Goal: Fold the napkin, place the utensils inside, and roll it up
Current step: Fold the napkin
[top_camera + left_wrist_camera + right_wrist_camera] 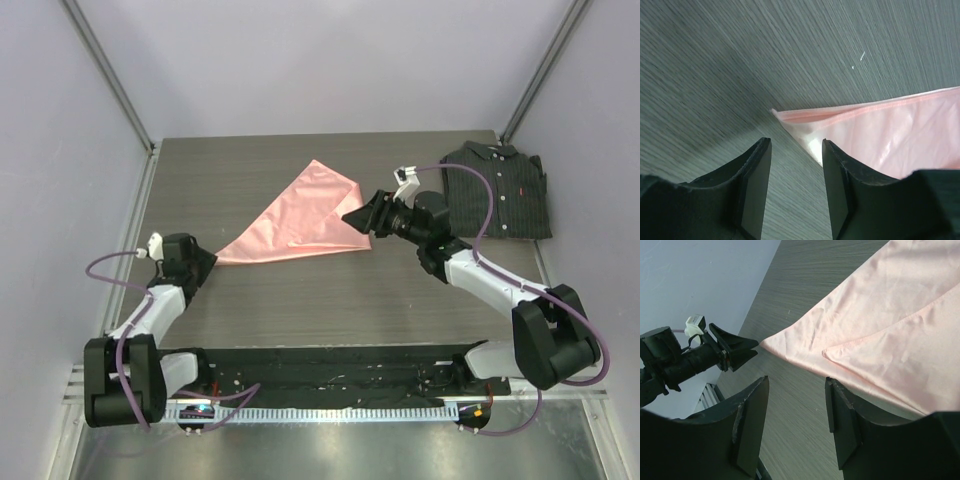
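The salmon-pink napkin [300, 220] lies on the table folded into a long triangle, its sharp tip pointing left. My left gripper [208, 258] sits low at that tip. In the left wrist view the left gripper [796, 145] is open, with bare table between the fingers and the napkin [890, 135] tip just ahead of the left finger. My right gripper [352, 215] hovers at the napkin's right corner. The right gripper [797, 382] is open and empty, and the napkin [880, 325] spreads beyond it. The utensils are out of view.
A dark pinstriped folded shirt [500, 190] lies at the back right, under the right arm's cable. White walls and metal posts close in the table's sides and back. The left gripper [737, 350] also shows in the right wrist view.
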Controlling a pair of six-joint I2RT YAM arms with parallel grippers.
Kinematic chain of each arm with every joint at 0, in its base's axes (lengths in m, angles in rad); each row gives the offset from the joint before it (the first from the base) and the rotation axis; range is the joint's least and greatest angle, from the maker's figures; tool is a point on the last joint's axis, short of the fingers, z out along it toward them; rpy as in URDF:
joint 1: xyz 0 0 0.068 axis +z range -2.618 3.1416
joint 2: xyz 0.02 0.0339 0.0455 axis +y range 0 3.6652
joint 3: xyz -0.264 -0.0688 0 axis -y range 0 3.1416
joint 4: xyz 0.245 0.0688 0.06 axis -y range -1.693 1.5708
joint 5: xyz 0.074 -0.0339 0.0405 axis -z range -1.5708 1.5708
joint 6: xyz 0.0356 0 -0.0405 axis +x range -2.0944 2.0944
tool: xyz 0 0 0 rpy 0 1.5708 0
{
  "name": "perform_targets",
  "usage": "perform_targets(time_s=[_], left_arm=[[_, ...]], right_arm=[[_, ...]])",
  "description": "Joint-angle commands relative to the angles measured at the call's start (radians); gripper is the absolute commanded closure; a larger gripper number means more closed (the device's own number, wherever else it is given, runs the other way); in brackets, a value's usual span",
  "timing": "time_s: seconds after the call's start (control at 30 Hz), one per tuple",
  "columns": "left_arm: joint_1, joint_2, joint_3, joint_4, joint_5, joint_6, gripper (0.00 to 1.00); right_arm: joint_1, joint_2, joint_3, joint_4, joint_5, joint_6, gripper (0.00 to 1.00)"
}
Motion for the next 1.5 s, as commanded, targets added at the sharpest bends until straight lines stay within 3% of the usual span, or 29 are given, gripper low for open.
perform_targets(time_s=[0.0, 0.57, 0.87, 1.03, 1.13, 1.17, 1.47], left_arm=[[0.025, 0.029, -0.002, 0.095, 0.016, -0.001, 0.51], [0.055, 0.142, -0.002, 0.144, 0.045, -0.003, 0.59], [0.059, 0.184, 0.001, 0.140, 0.047, -0.006, 0.67], [0.061, 0.194, 0.002, 0.144, 0.048, 0.002, 0.78], [0.062, 0.197, -0.005, 0.172, 0.057, 0.017, 0.90], [0.061, 0.196, -0.008, 0.181, 0.062, 0.020, 1.00], [0.059, 0.181, 0.007, 0.374, 0.226, 0.074, 1.00]], right_arm=[[-0.008, -0.020, -0.009, 0.025, -0.025, 0.001, 0.43], [-0.033, -0.023, -0.021, 0.013, -0.034, 0.011, 0.43], [-0.047, -0.043, -0.038, 0.016, -0.034, 0.012, 0.43], [-0.054, -0.063, -0.053, 0.021, -0.039, 0.014, 0.42], [-0.056, -0.071, -0.055, 0.009, -0.045, 0.001, 0.42], [-0.056, -0.073, -0.057, 0.005, -0.042, -0.005, 0.42], [-0.065, -0.080, -0.087, -0.008, -0.040, -0.002, 0.42]])
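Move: The napkin's left corner lies just under the left fingertips, about 2 cm ahead and 4 cm below, roughly centred. From the left hand, the folded flap's point is some 16 cm right and 4 cm ahead, the napkin's near right corner about 33 cm right and 3 cm ahead, and its far corner roughly 21 cm right and 22 cm ahead, all about 5 cm down. From the right hand, the left corner is some 29 cm left, 3 cm back and 19 cm below. The left fingers shut from half open and pinch the napkin's left corner, after the hand sinks about 3 cm onto it while easing a little forward. With the corner gripped, the hand then starts up and forward by about a centimetre, just beginning to draw right. The empty right hand drifts some 2 cm to its right and slightly down, away from that corner, its fingers staying half open. ##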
